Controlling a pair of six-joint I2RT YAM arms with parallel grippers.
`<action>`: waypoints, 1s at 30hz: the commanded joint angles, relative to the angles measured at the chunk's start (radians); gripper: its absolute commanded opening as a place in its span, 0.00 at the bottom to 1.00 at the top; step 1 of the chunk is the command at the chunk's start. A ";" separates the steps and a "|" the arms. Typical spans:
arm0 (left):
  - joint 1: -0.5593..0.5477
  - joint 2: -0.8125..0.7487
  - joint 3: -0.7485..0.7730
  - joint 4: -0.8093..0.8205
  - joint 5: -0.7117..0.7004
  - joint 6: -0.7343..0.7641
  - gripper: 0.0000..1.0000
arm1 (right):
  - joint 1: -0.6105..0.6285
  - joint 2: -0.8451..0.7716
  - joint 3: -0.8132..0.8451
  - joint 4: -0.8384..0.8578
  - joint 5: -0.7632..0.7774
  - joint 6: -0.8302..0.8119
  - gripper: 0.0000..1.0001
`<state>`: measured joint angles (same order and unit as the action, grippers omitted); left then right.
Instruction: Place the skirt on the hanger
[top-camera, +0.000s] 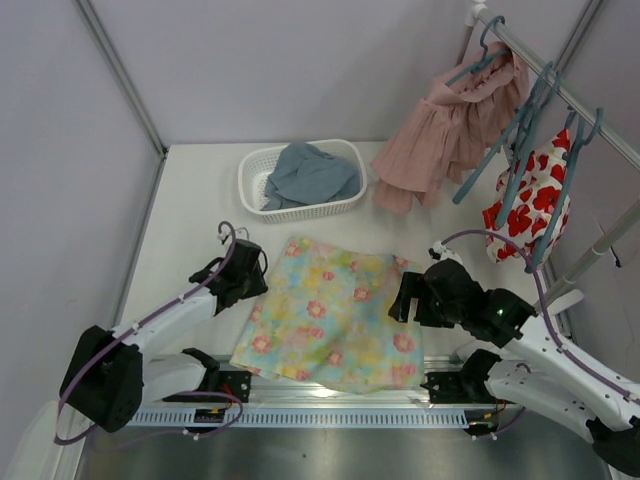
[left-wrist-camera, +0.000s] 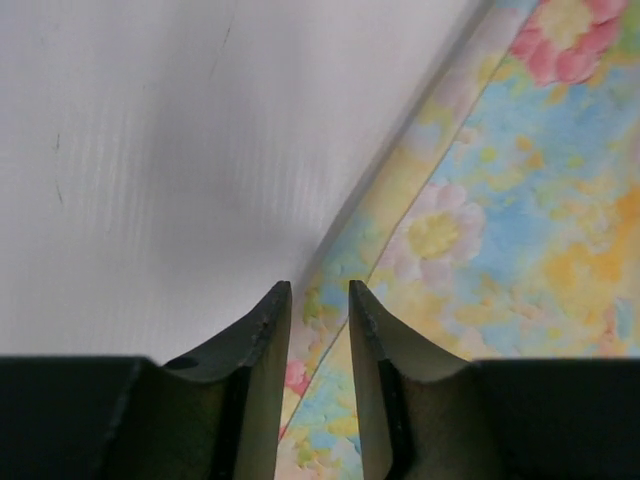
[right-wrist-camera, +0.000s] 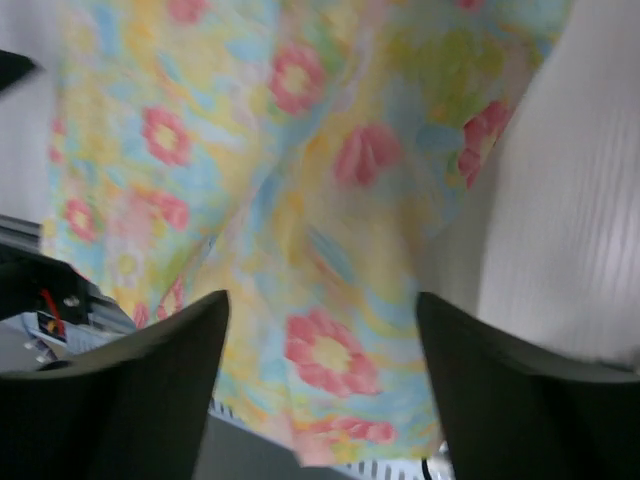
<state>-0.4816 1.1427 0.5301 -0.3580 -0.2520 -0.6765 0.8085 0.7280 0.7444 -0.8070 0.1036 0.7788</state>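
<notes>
The skirt, pastel yellow, green and blue with pink flowers, lies flat on the table between my two arms. My left gripper sits low at its left edge. In the left wrist view the fingers stand a narrow gap apart, and the skirt's hem runs under that gap, not pinched. My right gripper hovers over the skirt's right edge. Its jaws are wide open above the flowered cloth. A bare teal-blue hanger hangs on the rail at the upper right.
A white basket holding blue-grey cloth stands behind the skirt. A dusty-pink pleated skirt and a white garment with red flowers hang from the slanted rail. A metal strip runs along the near edge.
</notes>
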 joint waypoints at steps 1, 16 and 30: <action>-0.015 -0.067 0.113 -0.038 -0.024 0.095 0.37 | 0.004 -0.009 0.015 -0.138 -0.015 0.056 0.90; -0.014 0.373 0.565 -0.019 0.157 0.460 0.64 | -0.237 0.217 0.059 0.095 0.064 -0.139 0.98; -0.015 0.589 0.630 0.031 0.125 0.427 0.64 | -0.413 0.326 -0.011 0.296 -0.061 -0.222 0.97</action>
<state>-0.4915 1.7290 1.1072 -0.3752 -0.1242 -0.2600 0.4068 1.0481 0.7364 -0.5804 0.0608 0.5896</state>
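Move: The flowered skirt is spread out below both open hands. Its far-left corner is about 14 cm ahead of the left hand, 7 cm to its right and 3 cm lower. The far-right corner lies some 17 cm ahead of the right hand, 4 cm to its right and 14 cm below. From the left hand, the white basket's middle is roughly 31 cm ahead and 9 cm right. The left hand hops off the skirt's left side, arcing about 12 cm up, 12 cm forward and 7 cm right, then sinks again just short of the far-left corner, turning some 25 degrees clockwise while its fingers open wider. The right hand first dips slightly back, then reaches forward, drifting right and downward, towards the far-right corner, its fingers spreading fully above the cloth. ##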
